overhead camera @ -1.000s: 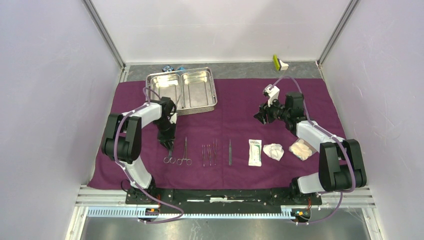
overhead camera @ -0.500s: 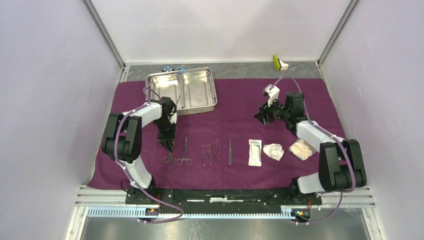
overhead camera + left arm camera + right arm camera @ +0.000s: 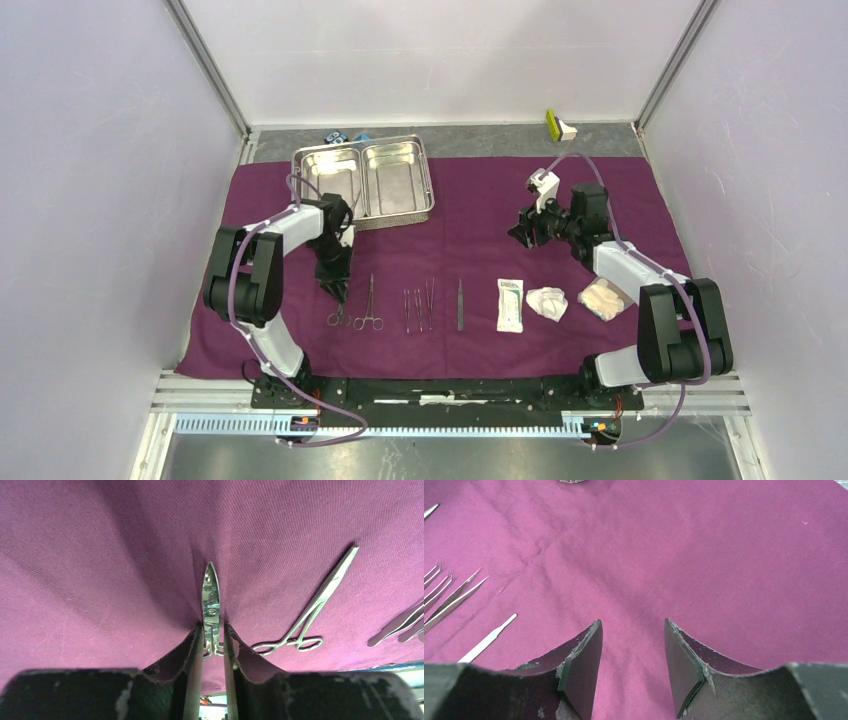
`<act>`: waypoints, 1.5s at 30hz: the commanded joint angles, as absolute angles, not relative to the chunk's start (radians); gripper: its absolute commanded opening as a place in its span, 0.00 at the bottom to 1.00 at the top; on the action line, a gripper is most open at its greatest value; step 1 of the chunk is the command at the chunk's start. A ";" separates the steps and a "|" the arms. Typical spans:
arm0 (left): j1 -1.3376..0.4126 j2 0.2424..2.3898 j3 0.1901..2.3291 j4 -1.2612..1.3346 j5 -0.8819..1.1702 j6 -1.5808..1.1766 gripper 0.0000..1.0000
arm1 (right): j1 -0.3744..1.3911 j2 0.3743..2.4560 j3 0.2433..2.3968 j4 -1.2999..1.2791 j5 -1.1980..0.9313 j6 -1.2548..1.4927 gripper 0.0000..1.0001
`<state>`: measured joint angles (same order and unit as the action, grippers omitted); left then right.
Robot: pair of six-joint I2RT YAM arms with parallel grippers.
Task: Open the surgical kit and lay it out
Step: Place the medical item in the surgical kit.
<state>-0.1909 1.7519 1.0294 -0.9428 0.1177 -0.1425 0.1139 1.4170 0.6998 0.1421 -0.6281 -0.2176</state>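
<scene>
The purple cloth (image 3: pixel 470 200) lies spread flat, with the steel tray (image 3: pixel 395 218) at its back left. In a row near the front lie scissors (image 3: pixel 338 318), forceps (image 3: pixel 369 305), tweezers (image 3: pixel 418 305), a thin straight tool (image 3: pixel 460 305), the white packet (image 3: pixel 510 304) and gauze wads (image 3: pixel 547 302). My left gripper (image 3: pixel 213 630) is down on the cloth, its narrow jaws slightly open astride the scissors (image 3: pixel 210 590), which rest flat; the forceps (image 3: pixel 320 600) lie just to its right. My right gripper (image 3: pixel 632 625) hovers open and empty over bare cloth at the right (image 3: pixel 522 235).
A small black-and-blue object (image 3: pixel 337 137) and a blue block (image 3: pixel 362 137) sit behind the tray, off the cloth. A yellow-green and white item (image 3: pixel 558 125) lies at the back right. Side walls and frame posts close in both sides.
The left gripper has opened very slightly. The right arm and everything on the cloth are unchanged.
</scene>
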 commanded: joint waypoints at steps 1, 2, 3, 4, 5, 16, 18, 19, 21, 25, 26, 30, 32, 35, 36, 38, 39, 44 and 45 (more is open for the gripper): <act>-0.184 1.717 1.051 -0.955 0.149 -0.104 0.28 | 0.107 1.402 0.707 0.176 -0.641 -0.222 0.55; -0.184 1.722 1.052 -0.958 0.152 -0.103 0.27 | 0.107 1.403 0.707 0.175 -0.640 -0.223 0.55; -0.184 1.724 1.052 -0.960 0.151 -0.103 0.27 | 0.107 1.402 0.709 0.173 -0.640 -0.224 0.55; -0.184 1.726 1.053 -0.962 0.149 -0.103 0.27 | 0.106 1.403 0.709 0.173 -0.639 -0.225 0.55; -0.184 1.727 1.055 -0.966 0.150 -0.103 0.27 | 0.107 1.403 0.711 0.170 -0.637 -0.227 0.55; -0.184 1.671 1.062 -0.981 0.133 -0.110 0.41 | 0.107 1.413 0.713 0.168 -0.635 -0.230 0.55; -0.185 1.665 1.062 -0.982 0.132 -0.110 0.45 | 0.107 1.412 0.714 0.165 -0.635 -0.230 0.55; -0.184 1.660 1.062 -0.982 0.130 -0.111 0.45 | 0.107 1.409 0.713 0.166 -0.635 -0.232 0.55; -0.184 1.650 1.069 -0.983 0.129 -0.113 0.45 | 0.107 1.404 0.709 0.166 -0.632 -0.233 0.55; -0.184 1.636 1.118 -0.995 0.129 -0.109 0.45 | 0.106 1.392 0.704 0.169 -0.629 -0.236 0.55; -0.184 1.636 1.129 -0.993 0.131 -0.106 0.45 | 0.106 1.388 0.704 0.169 -0.630 -0.236 0.55; -0.183 1.632 1.186 -0.974 0.157 -0.095 0.50 | 0.106 1.363 0.697 0.170 -0.630 -0.244 0.55; -0.183 1.623 1.198 -0.944 0.162 -0.080 0.53 | 0.106 1.342 0.689 0.172 -0.631 -0.247 0.55; -0.183 1.612 1.199 -0.895 0.148 -0.061 0.56 | 0.106 1.308 0.679 0.178 -0.630 -0.255 0.55; -0.183 1.612 1.193 -0.880 0.145 -0.058 0.57 | 0.106 1.298 0.677 0.180 -0.629 -0.257 0.55; -0.183 1.617 1.182 -0.854 0.143 -0.051 0.58 | 0.105 1.278 0.668 0.185 -0.628 -0.263 0.55; -0.183 1.620 1.178 -0.842 0.139 -0.047 0.58 | 0.105 1.271 0.664 0.189 -0.626 -0.266 0.55; -0.181 1.657 1.164 -0.793 0.093 -0.033 0.53 | 0.106 1.244 0.643 0.204 -0.623 -0.279 0.55; -0.180 1.665 1.165 -0.791 0.094 -0.033 0.52 | 0.106 1.241 0.640 0.205 -0.623 -0.281 0.55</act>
<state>-0.1909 1.6493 1.1702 -0.8543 0.1230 -0.1055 0.1093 1.2686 0.6559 0.1654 -0.6270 -0.2565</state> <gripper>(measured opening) 0.545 0.549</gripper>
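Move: Between the left fingertips and practically under them, about 1 cm down, lie the scissors on the purple cloth, tips pointing forward. The ring-handled forceps lie some 6 cm to the hand's right, level with it; the nearest small tweezers are about 14 cm right and 2 cm back, and the empty tray's middle is roughly 25 cm ahead and 5 cm right. From the right hand the scissors are about 39 cm left, 14 cm back and 10 cm below. Spreading its fingers from around the scissors, the left hand first lifts straight off them, then sweeps forward and up towards the tray's near edge, some 7.5 cm forward and 5 cm up in all, fingertips swinging forward about 20 degrees. Late on, the right hand, empty and open, rises nearly 4 cm with its fingertips tilting up. ##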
